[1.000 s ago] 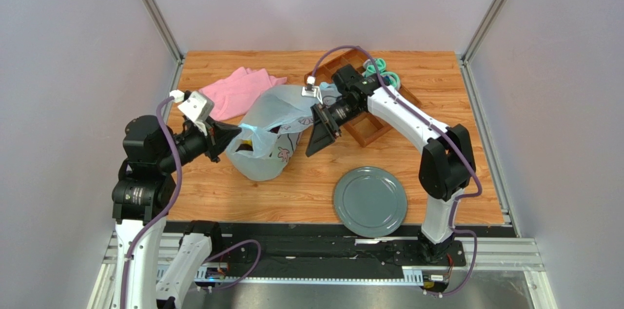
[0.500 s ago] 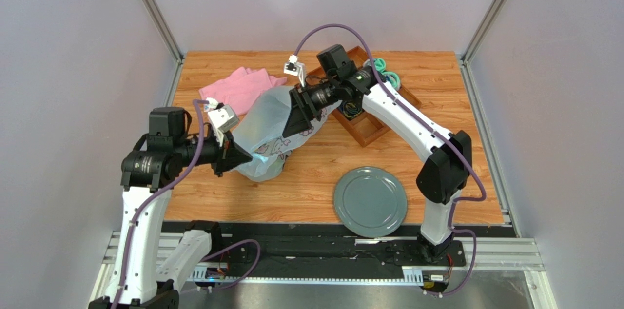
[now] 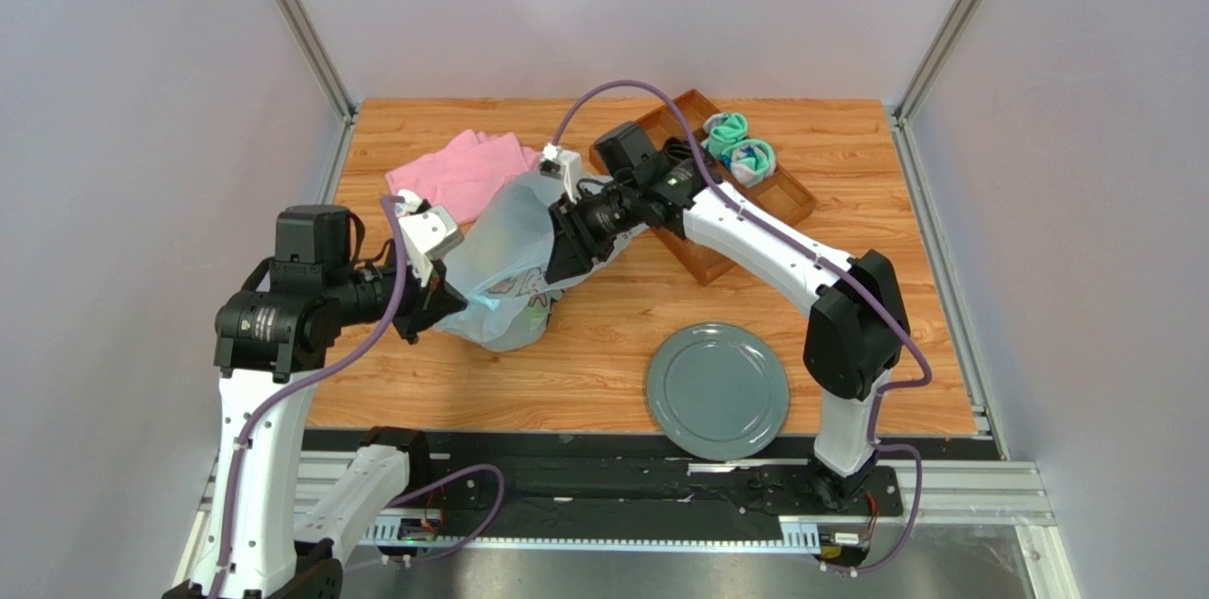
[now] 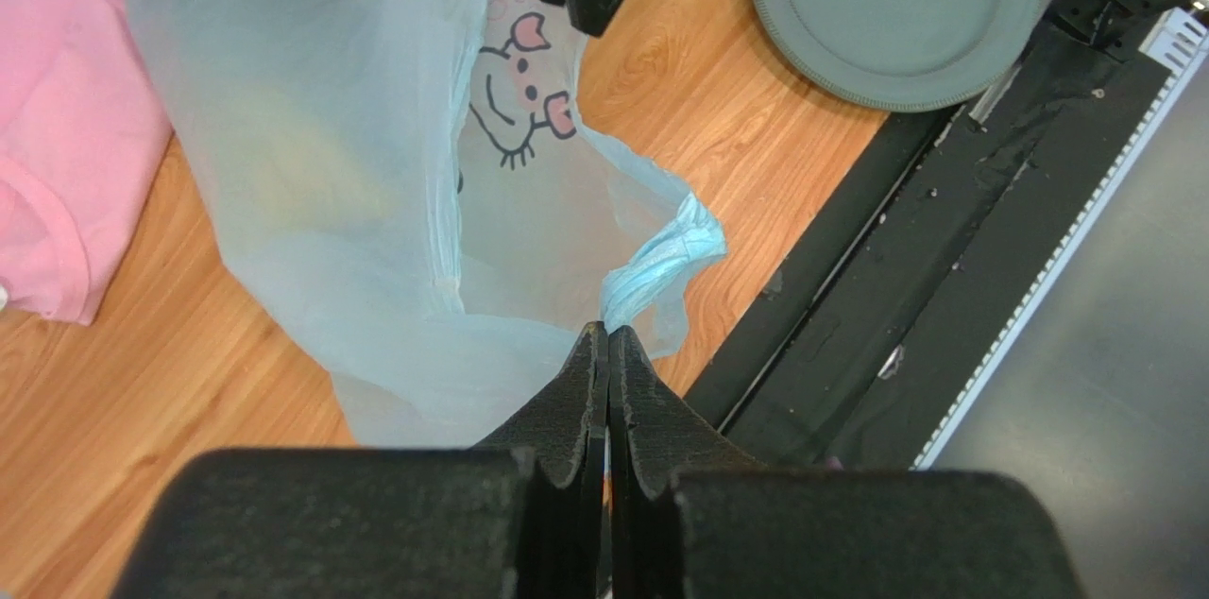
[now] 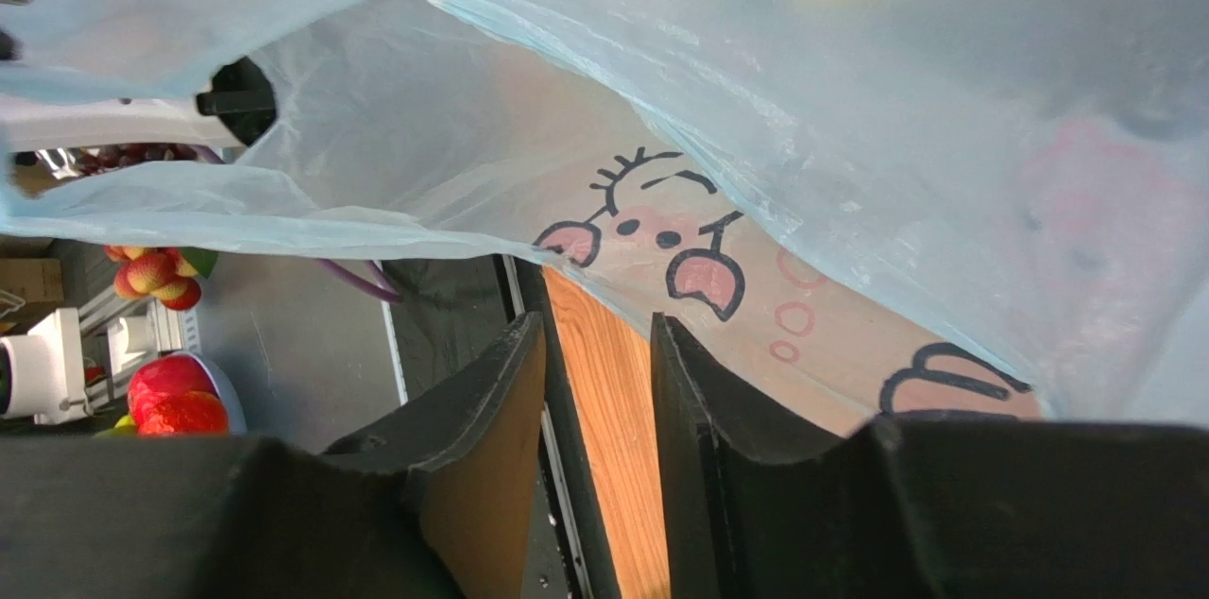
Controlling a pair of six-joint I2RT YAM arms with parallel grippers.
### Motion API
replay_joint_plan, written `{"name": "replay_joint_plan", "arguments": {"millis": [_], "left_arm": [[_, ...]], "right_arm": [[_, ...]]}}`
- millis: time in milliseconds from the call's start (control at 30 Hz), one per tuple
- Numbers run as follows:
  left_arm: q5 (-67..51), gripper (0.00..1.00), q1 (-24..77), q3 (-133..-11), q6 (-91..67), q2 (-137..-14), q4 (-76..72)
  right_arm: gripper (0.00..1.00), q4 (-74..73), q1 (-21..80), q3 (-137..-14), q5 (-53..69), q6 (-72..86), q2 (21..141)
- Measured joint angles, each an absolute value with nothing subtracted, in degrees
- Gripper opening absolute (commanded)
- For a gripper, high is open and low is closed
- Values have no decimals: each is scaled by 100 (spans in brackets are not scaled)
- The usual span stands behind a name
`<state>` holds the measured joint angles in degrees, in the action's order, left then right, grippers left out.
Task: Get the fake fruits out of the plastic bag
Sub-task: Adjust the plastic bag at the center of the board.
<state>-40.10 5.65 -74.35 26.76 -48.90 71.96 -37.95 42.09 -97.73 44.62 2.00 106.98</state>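
Note:
The pale-blue plastic bag point(image 3: 500, 259) lies slumped on the wooden table, its cartoon print facing up point(image 4: 511, 103). My left gripper point(image 4: 608, 334) is shut on the bag's twisted near handle point(image 4: 664, 259), at the bag's left end point(image 3: 437, 302). My right gripper point(image 3: 558, 256) hovers over the bag; its jaws point(image 5: 596, 333) stand a little apart with only bare wood between them, and the bag's film point(image 5: 852, 89) hangs just ahead. The fake fruits are hidden inside the bag; only a dull yellow patch point(image 4: 319, 188) shows through it.
A pink cloth point(image 3: 461, 174) lies behind the bag. A wooden tray point(image 3: 717, 252) at the back right holds rolled teal socks point(image 3: 741, 146). A grey plate point(image 3: 717, 389) sits near the front edge, beside the black base rail point(image 4: 908, 287).
My right gripper swung left over the bag and its jaws narrowed a lot. My left arm lowered and shifted, still pinching the handle; the bag sagged flatter.

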Motion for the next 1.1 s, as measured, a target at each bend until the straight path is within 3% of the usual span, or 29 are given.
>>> {"name": "replay_joint_plan", "arguments": {"millis": [133,167,200,267,300,500,633,800,1100], "left_arm": [[-3922,1,565,-7454,2742,-4742,7255],[-3896,9,565,-7454,2746,-4700,7266],[-3835,35,565,-7470,2729,-4652,7290],[-3640,57,565,-7634,2655,-4622,7384],[-3511,99,565,-7859,2530,-4639,7507],[-3201,99,565,-9384,1944,-4744,7642],[-3802,99,552,-9935,1415,-4783,7603],[-5282,99,395,-8722,679,-4989,7592],[-6353,99,366,-7642,-698,-6139,7253]], "right_arm": [[57,-3726,4418,-9537,4086,154,10689],[60,-3699,4464,-9537,3935,78,10669],[65,-3704,4501,-9539,3767,-8,10628],[69,-3769,4547,-9588,3588,-246,10501],[72,-3868,4552,-9673,3588,-447,10403],[91,-4198,4388,-10243,3428,-1306,9408],[95,-4495,4112,-10457,3061,-2051,8711],[99,-5201,3581,-10674,2753,-3057,8794],[99,-6254,3369,-10425,2576,-4152,9426]]}}
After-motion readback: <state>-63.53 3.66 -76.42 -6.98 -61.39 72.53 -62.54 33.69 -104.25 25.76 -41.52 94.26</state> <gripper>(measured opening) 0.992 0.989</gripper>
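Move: The plastic bag's middle lies about 10 cm ahead of the left hand, 9 cm to its right and 12 cm lower, with a handle end already pinched in that hand's shut fingers. From the right hand, partly open against the bag, the bag's middle is some 4 cm ahead, 5 cm left and 9 cm below. The wooden tray sits roughly 19 cm ahead and 26 cm right of that hand, the plate 15 cm back and 28 cm right. The bag's handle is let go as the left fingers spring wide open; that hand lifts some 12 cm, drawing slightly back, then sinks most of the way and swings about 5 cm right beside the handle, wrist rolling and tipping some 40 degrees. The right hand opens fully too, rises clear of the bag's side, arcs about 13 cm right and a little forward, and comes down beside its right end. ##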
